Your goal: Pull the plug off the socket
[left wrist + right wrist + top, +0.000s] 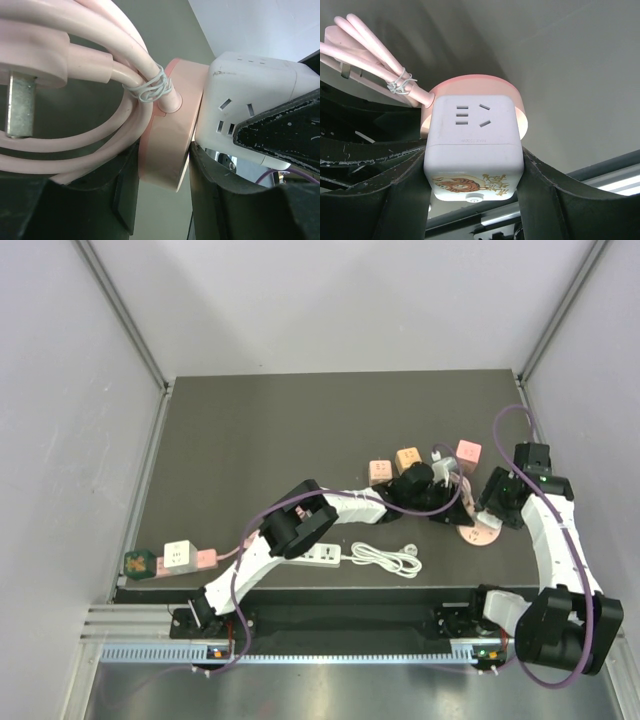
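A white cube plug (472, 135) with a tiger picture on its end sits flush against the face of a round pink socket (170, 125). My left gripper (162, 170) is shut on the rim of the pink socket (475, 85), one finger on each flat side. My right gripper (472, 165) is shut on the cube plug (250, 90), clamping its two sides. The socket's pink cord (75, 30) is bundled with a wire tie, its own metal prong (20, 105) bare. In the top view both grippers meet over the pink socket (480, 535) at the right; the cube is partly visible there.
Small cubes stand behind the grippers: pink (380, 471), orange (408, 457), pink (468, 452). A white power strip (318, 555) with a coiled white cord (390, 558) lies near the front edge. At the front left, a pink strip carries a white cube (180, 555) and a green cube (138, 562).
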`<state>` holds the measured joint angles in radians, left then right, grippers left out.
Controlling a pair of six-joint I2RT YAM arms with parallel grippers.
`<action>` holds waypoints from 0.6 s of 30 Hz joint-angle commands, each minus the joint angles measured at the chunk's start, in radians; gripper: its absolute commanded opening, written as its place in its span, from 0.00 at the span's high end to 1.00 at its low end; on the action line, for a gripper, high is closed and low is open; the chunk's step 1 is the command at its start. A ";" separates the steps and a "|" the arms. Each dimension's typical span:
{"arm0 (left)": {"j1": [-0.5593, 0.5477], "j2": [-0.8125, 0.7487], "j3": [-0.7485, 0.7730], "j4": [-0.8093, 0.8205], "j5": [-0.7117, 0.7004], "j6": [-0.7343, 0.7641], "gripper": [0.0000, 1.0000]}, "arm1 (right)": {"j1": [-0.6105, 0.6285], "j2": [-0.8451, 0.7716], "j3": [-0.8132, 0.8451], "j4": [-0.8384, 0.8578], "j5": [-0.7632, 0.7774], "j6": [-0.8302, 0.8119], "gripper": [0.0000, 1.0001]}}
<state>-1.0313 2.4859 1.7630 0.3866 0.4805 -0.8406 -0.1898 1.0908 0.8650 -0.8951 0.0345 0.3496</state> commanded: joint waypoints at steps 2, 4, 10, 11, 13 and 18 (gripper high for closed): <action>0.043 0.108 -0.007 -0.268 -0.249 0.026 1.00 | 0.026 -0.051 0.065 -0.042 -0.031 0.061 1.00; 0.043 0.119 0.019 -0.305 -0.253 0.020 1.00 | 0.027 -0.051 0.104 -0.057 0.005 0.051 1.00; 0.053 0.160 0.064 -0.360 -0.258 -0.012 1.00 | 0.026 -0.104 0.187 -0.090 0.019 0.043 1.00; 0.053 0.163 0.069 -0.376 -0.261 -0.014 1.00 | 0.026 -0.117 0.196 -0.096 0.016 0.042 1.00; 0.053 0.165 0.075 -0.382 -0.273 -0.015 1.00 | 0.027 -0.155 0.212 -0.093 0.010 0.042 1.00; 0.054 0.160 0.061 -0.370 -0.270 -0.014 1.00 | 0.027 -0.166 0.238 -0.113 0.059 0.029 1.00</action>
<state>-0.9958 2.5618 1.8782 0.2790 0.3920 -0.9573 -0.1719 0.9283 1.0607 -0.9791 0.0647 0.3702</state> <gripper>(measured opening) 0.436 0.591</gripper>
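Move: My right fingers already grip the white cube plug; the round pink socket it sits in is about 5 cm below that hand, 2 cm to its left and 1 cm back. My left fingers still pinch the socket's rim, its middle some 2 cm right and 2 cm back of them, level. From my right hand, the coiled pink cable is about 5 cm ahead, 6 cm left, and the pink cube adapter 14 cm ahead, 4 cm left, both some 8 cm lower. I pull the white plug up out of the pink socket with my right hand: a slow strain with a slight lean to the right, then a quick rise of about 9 cm, tipping the fingers forward-up some 15 degrees. My left hand keeps its pinch, edges about 1 cm right, then jumps roughly 4 cm forward and sinks 2 cm, turning slightly counter-clockwise. ##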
